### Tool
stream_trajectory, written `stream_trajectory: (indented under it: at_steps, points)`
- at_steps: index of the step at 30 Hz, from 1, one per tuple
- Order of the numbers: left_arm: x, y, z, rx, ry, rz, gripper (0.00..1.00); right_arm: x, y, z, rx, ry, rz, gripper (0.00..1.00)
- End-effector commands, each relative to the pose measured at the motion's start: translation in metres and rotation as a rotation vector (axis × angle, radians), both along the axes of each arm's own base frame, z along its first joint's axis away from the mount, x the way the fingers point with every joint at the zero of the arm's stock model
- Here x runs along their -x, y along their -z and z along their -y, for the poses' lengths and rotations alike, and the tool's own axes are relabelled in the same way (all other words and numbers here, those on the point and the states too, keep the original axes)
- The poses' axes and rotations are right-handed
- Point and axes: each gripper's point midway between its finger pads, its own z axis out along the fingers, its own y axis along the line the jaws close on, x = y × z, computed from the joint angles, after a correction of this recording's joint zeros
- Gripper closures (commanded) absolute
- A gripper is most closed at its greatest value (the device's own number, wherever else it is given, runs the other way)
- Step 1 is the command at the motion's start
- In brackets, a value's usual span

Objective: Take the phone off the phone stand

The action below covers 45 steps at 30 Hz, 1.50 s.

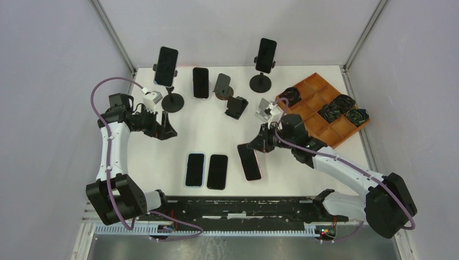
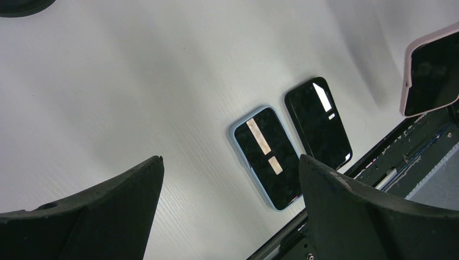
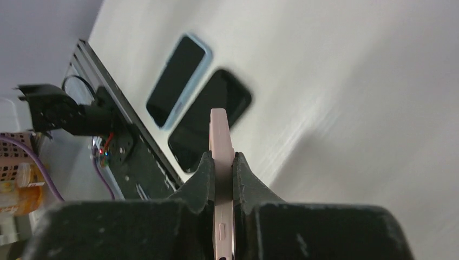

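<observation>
My right gripper (image 1: 261, 144) is shut on the far end of a pink-cased phone (image 1: 250, 161), which slants down over the front of the white table (image 1: 216, 135). In the right wrist view the fingers (image 3: 203, 173) pinch the phone's thin pink edge (image 3: 219, 130). The left wrist view catches the same pink phone (image 2: 433, 70) at its right edge. Two more phones (image 1: 166, 66) (image 1: 266, 55) stand upright in tall phone stands (image 1: 173, 103) (image 1: 261, 83) at the back. My left gripper (image 1: 165, 130) hangs open and empty at the left, and its own view shows wide jaws (image 2: 231, 158) above the table.
A blue-cased phone (image 1: 195, 169) and a black phone (image 1: 217, 171) lie flat near the front edge. Another phone (image 1: 201, 82) is propped up at the back. Small empty stands (image 1: 222, 86) (image 1: 236, 106) (image 1: 265, 110) sit mid-table. An orange tray (image 1: 319, 116) with coiled cables is at the right.
</observation>
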Motion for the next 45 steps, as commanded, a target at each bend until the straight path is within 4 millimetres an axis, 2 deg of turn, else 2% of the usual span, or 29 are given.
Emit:
stream_trajectory:
  at_steps: [1, 7, 12, 19, 25, 45]
  points:
    - [-0.005, -0.019, 0.003, 0.013, 0.008, 0.069, 0.0, 0.025, 0.006, 0.002, -0.08, -0.01, -0.095, 1.0]
    - [-0.006, -0.021, 0.004, 0.018, 0.009, 0.072, 0.0, 0.035, 0.032, -0.009, -0.141, -0.028, -0.259, 1.0]
    - [-0.004, -0.019, 0.005, 0.017, 0.012, 0.072, 0.0, 0.023, 0.035, -0.019, -0.204, 0.01, -0.317, 1.0]
    - [-0.004, -0.021, 0.005, 0.015, 0.013, 0.077, 0.0, 0.013, 0.066, -0.017, -0.203, 0.096, -0.39, 1.0]
    - [-0.005, -0.021, 0.005, 0.016, 0.013, 0.08, 0.0, 0.021, 0.094, -0.015, -0.24, 0.124, -0.482, 1.0]
    - [-0.006, -0.024, 0.006, 0.023, 0.017, 0.084, 0.0, 0.007, 0.118, -0.02, -0.259, 0.183, -0.517, 1.0]
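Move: The right hand holds the pink-cased phone by its right edge near the far end. The bare spot of table for it lies about 9 cm back, 3 cm left and 16 cm below. The black phone lies flat 11 cm to the left of that spot, level with it, and the blue-cased phone some 10 cm farther left, 1 cm farther out. From the left hand the spot is about 12 cm back, 31 cm right and 16 cm below. Down, and slightly back, the right hand lowers the pink-cased phone some 14 cm towards the bare table beside the black phone. The descent eases off halfway while the wrist tips the fingers further down, about 30 degrees by the end, with a slight clockwise turn that squares the phone to its neighbours. The fingers keep their pinch on the edge. ##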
